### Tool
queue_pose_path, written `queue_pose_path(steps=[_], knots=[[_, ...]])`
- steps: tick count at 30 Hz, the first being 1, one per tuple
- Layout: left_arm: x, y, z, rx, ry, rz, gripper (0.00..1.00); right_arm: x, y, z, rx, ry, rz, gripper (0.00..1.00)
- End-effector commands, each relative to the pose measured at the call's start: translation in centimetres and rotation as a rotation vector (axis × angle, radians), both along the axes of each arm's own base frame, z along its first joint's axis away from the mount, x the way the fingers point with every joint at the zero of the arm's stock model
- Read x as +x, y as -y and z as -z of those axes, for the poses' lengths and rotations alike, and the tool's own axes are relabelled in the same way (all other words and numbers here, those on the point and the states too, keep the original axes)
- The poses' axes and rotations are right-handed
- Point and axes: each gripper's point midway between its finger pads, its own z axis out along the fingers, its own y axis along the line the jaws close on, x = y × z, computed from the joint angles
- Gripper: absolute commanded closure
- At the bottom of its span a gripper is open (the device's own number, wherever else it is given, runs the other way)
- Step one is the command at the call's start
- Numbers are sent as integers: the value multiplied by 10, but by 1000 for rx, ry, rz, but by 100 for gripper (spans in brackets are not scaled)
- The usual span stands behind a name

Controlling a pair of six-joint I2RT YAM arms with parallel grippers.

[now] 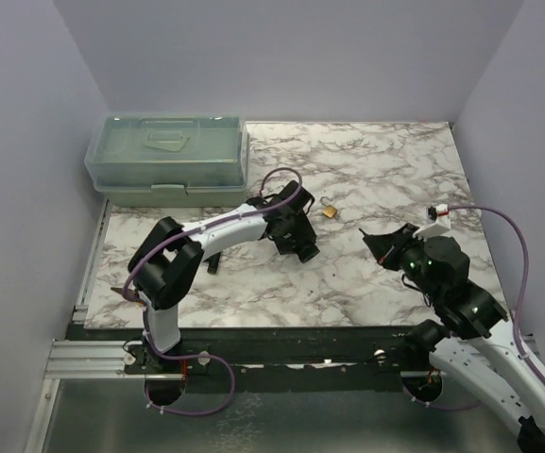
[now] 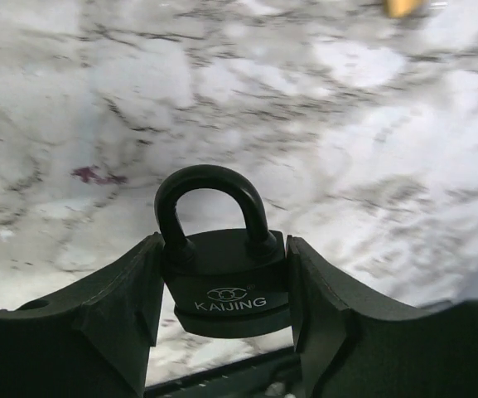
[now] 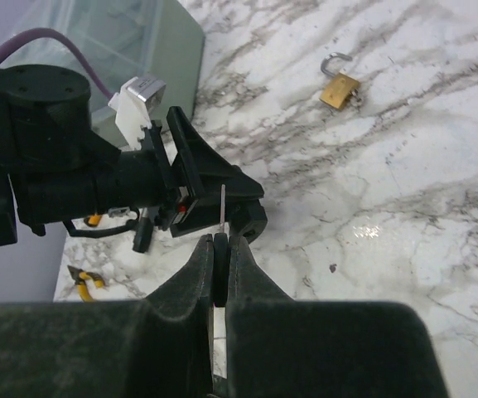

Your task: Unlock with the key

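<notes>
A black padlock (image 2: 226, 278) marked KAIJING sits upright between the two fingers of my left gripper (image 2: 224, 245), which is shut on its body, shackle pointing away. In the top view the left gripper (image 1: 302, 247) hovers over the middle of the marble table. My right gripper (image 3: 220, 242) is shut on the key (image 3: 222, 214). Its round black head is pinched between the fingertips and the thin metal blade sticks out towards the left gripper (image 3: 214, 195), a short gap away. In the top view the right gripper (image 1: 379, 244) is to the right of the left one.
A small brass padlock (image 1: 330, 209) with its shackle swung open lies on the marble behind the grippers. A green-tinted plastic box (image 1: 168, 156) stands at the back left. A black T-shaped piece (image 1: 213, 261) and yellow-handled pliers (image 3: 81, 282) lie near the left arm.
</notes>
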Motion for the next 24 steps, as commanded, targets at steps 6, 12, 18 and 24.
queue_pose_path(steps=[6,12,18,24], knots=[[26,21,-172,-637,287,-116,100,-4,-25,-91,55,248,-174,100],[28,-3,-232,-858,350,-206,100,-14,-47,-135,39,377,-343,100],[29,-20,-262,-1025,320,-218,100,-14,-76,-149,10,334,-501,100],[29,-23,-278,-1135,304,-196,100,-5,-89,-139,23,293,-531,100]])
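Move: The left gripper already holds the black padlock just above the table. The key in the right fingers is about 14 cm to that gripper's right, 4 cm back and some 15 cm higher. From the right hand, the padlock is about 6 cm ahead, 14 cm left and 16 cm below. The brass padlock lies about 12 cm ahead, 5 cm right and 5 cm below the left hand, and a black-handled tool some 22 cm to its left. Keep hold of the black padlock and raise the left gripper about 21 cm, easing forward a little, while rolling the wrist some 50 degrees so the fingers swing from pointing down to pointing right. Bring the shut right gripper with the key up too, then leftward towards the padlock, turning it counter-clockwise and tipping its fingers up to about level. ##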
